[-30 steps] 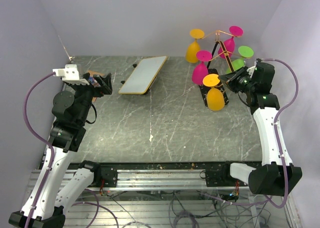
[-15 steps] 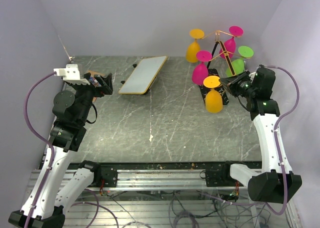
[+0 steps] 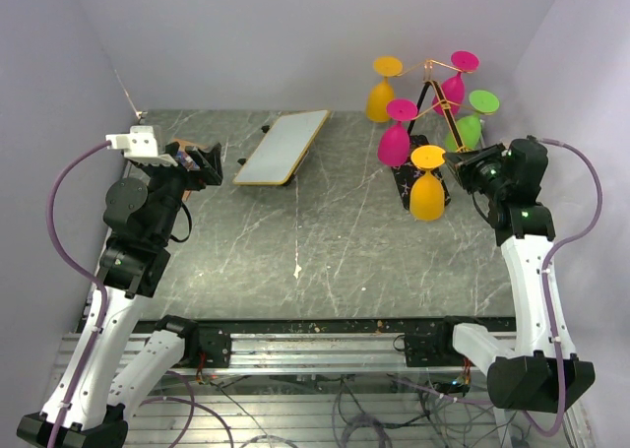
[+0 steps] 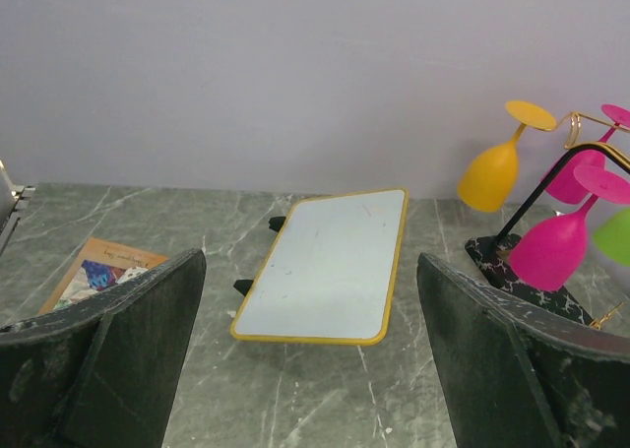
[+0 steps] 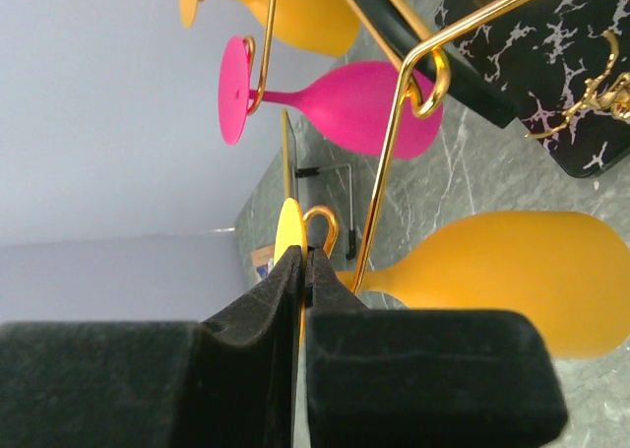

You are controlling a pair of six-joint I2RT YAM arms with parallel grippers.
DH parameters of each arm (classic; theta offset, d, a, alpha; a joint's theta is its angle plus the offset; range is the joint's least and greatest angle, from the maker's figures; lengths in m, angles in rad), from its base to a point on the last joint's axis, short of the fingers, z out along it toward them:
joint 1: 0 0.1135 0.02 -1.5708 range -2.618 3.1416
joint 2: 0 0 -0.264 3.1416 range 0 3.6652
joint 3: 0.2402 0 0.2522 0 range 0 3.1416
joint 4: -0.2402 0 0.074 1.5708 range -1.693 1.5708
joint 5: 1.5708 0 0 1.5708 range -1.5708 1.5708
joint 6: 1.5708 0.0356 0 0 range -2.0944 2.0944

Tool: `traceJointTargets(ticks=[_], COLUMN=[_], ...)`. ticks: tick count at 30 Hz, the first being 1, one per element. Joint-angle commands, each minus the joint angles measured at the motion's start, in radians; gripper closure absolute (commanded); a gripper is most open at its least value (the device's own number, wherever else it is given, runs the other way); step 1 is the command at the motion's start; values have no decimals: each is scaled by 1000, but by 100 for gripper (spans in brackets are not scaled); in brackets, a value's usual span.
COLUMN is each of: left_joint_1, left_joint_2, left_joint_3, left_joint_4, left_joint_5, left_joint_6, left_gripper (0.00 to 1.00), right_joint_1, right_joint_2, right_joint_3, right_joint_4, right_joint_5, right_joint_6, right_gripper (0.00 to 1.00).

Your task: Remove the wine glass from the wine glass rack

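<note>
An orange wine glass [image 3: 426,194] hangs upside down at the front of the wine glass rack [image 3: 434,82], a gold wire stand on a black veined base [image 3: 404,179]. My right gripper [image 3: 456,160] is shut on the rim of the glass's round foot [image 3: 428,157]. In the right wrist view the thin yellow foot [image 5: 288,226] is pinched between the fingers [image 5: 256,320]. The glass's stem runs beside the rack's curled wire arm [image 5: 379,197], and the bowl [image 5: 522,276] is to the right. My left gripper [image 3: 202,162] is open, raised over the table's left side, far from the rack.
More glasses hang on the rack: an orange one [image 3: 380,98] at the back, two pink ones [image 3: 394,141] [image 3: 451,82] and a green one [image 3: 468,125]. A yellow-rimmed white board [image 3: 283,146] lies at the back centre. A printed card [image 4: 98,271] lies at the left.
My right gripper has shifted right and slightly forward, and the orange glass has moved a little right with it. The left arm has not moved.
</note>
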Motion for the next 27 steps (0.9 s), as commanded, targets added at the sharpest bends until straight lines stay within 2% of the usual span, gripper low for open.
traceJointTargets(ticks=[1, 16, 23, 27], left_joint_1=[-6, -8, -8, -8], left_joint_2=[-1, -1, -1, 0], left_joint_3=[-7, -6, -7, -8], left_joint_4=[49, 46, 47, 48], left_joint_5=[13, 16, 16, 18], left_joint_6=[3, 4, 5, 4], left_gripper=[1, 1, 1, 1], right_joint_1=[-6, -6, -6, -5], right_joint_2=[-13, 62, 140, 195], right_joint_3=[3, 35, 78, 102], right_joint_4=[-8, 137, 214, 269], right_joint_5=[112, 137, 8, -117], right_joint_6=[55, 87, 47, 21], right_gripper=[100, 100, 100, 100])
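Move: My right fingers already pinch the right rim of the orange wine glass's foot; its middle lies about 3 cm to my left and 8 cm below. The rack hook is some 2 cm ahead and 4 cm left, about level with me. The pink glass hangs roughly 10 cm ahead and 9 cm left, the green glass 12 cm ahead and 8 cm right, both about 7 cm lower. From my left hand, the orange glass lies some 46 cm right, 4 cm ahead and 15 cm below. Keeping my right fingers shut on the foot of the orange glass, I swing it about 2 cm right, then carry it forward some 5 cm past the gold hook, in among the other hanging glasses, curving back left at the end with a slight rise. My wrist turns a little clockwise and then back. ##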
